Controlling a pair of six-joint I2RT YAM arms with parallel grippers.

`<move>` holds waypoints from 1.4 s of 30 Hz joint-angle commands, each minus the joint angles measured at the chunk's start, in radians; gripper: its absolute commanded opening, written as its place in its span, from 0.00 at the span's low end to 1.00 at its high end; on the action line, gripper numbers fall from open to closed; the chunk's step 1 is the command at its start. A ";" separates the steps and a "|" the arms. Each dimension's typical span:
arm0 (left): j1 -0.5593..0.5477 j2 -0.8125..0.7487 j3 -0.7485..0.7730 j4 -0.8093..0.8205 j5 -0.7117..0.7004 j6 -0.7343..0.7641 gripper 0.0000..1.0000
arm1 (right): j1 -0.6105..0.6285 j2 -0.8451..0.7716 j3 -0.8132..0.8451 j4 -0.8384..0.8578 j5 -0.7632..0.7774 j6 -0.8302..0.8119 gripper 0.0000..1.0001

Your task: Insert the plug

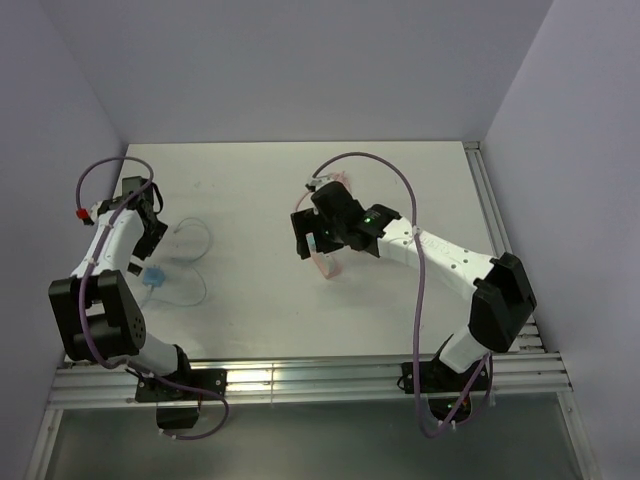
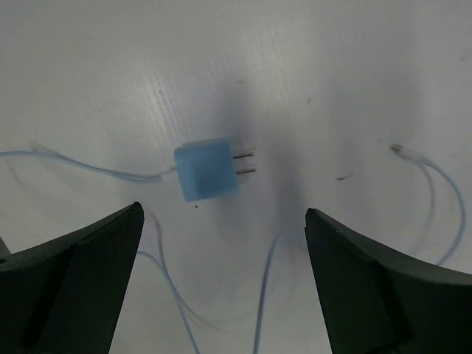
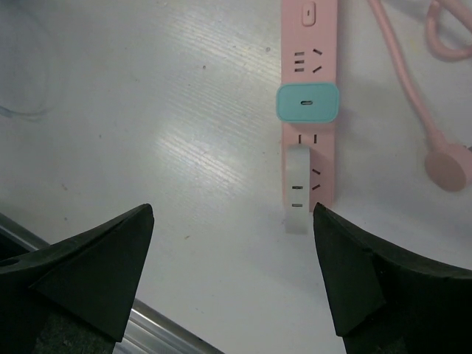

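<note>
The plug (image 2: 206,170) is a small light-blue block lying flat on the white table, its two metal prongs pointing right in the left wrist view. A thin pale wire (image 2: 88,167) trails from its other end and loops around it. My left gripper (image 2: 223,210) hovers just short of the plug, open, with nothing between its fingers. From above, the plug (image 1: 153,275) lies at the left, just nearer than the left gripper (image 1: 152,243). My right gripper (image 3: 233,210) is open and empty above the table beside the pink power strip (image 3: 327,88).
A teal charger block (image 3: 307,102) sits plugged into the strip, with free sockets on both sides of it. A white strip (image 3: 297,193) covers part of the power strip's near end. The pink cord (image 3: 410,87) and its round plug (image 3: 448,167) lie to the right. A metal rail (image 3: 151,324) borders the table.
</note>
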 commanded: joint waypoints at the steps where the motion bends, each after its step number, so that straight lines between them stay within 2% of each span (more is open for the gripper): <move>1: 0.010 0.007 -0.029 0.005 -0.067 -0.062 0.97 | 0.037 0.015 0.042 -0.032 0.006 -0.001 0.95; 3: 0.024 0.019 -0.052 -0.007 -0.088 -0.096 0.97 | 0.043 0.020 0.034 -0.035 0.002 0.006 0.95; 8: 0.087 0.112 -0.066 0.063 0.018 -0.090 0.93 | 0.048 0.033 0.014 -0.032 -0.003 -0.004 0.95; 11: 0.088 0.154 -0.037 0.074 0.044 -0.100 0.92 | 0.048 0.043 0.020 -0.034 0.005 -0.017 0.95; 19: 0.088 0.173 -0.080 0.138 0.070 -0.120 0.88 | 0.049 0.067 0.015 -0.014 0.008 -0.042 0.95; 22: 0.085 0.179 -0.108 0.157 0.069 -0.136 0.81 | 0.049 0.063 0.012 -0.014 -0.002 -0.043 0.95; 27: 0.075 0.179 -0.152 0.172 0.044 -0.153 0.77 | 0.048 0.006 -0.023 0.009 -0.006 -0.040 0.94; 29: 0.075 0.173 -0.155 0.175 0.041 -0.153 0.65 | 0.048 -0.010 -0.023 0.009 -0.006 -0.042 0.94; 31: 0.072 0.163 -0.164 0.181 0.035 -0.153 0.60 | 0.049 -0.022 -0.023 0.017 -0.014 -0.036 0.94; 32: 0.070 0.151 -0.167 0.186 0.031 -0.148 0.52 | 0.049 -0.033 -0.023 0.023 -0.017 -0.033 0.94; 34: 0.069 0.130 -0.172 0.198 0.030 -0.136 0.44 | 0.048 -0.049 -0.023 0.034 -0.023 -0.025 0.94; 35: 0.069 0.090 -0.172 0.203 0.034 -0.111 0.38 | 0.049 -0.056 -0.023 0.038 -0.026 -0.022 0.94; 37: 0.053 0.027 -0.166 0.223 0.023 -0.088 0.34 | 0.048 -0.069 -0.024 0.048 -0.032 -0.014 0.94; 40: -0.010 -0.148 -0.152 0.290 0.024 -0.012 0.28 | 0.051 -0.089 -0.029 0.077 -0.032 -0.005 0.94; 42: -0.063 -0.299 -0.161 0.427 0.134 0.105 0.15 | 0.048 -0.102 -0.034 0.089 -0.032 -0.001 0.94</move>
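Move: The blue plug lies almost straight under the open left hand, about 9 cm down, 2 cm back and 1 cm to its left. Its cable's metal connector lies roughly 9 cm ahead of the left hand and 5 cm to its right, 11 cm down; the cable's near bend lies some 12 cm right, 6 cm back and 11 cm down. From the right hand, the plug is about 37 cm left, level ahead, and 14 cm below. The blue plug is pinched and picked up by the left hand, which sinks about 9 cm onto it, easing slightly back and turning some 10 degrees counter-clockwise. The fingers close until the plug's body stops them, then lift roughly 7 cm, edging forward, fingertips tipping outward. The empty right hand draws back 2 cm, dips 3 cm and rises again, open. ##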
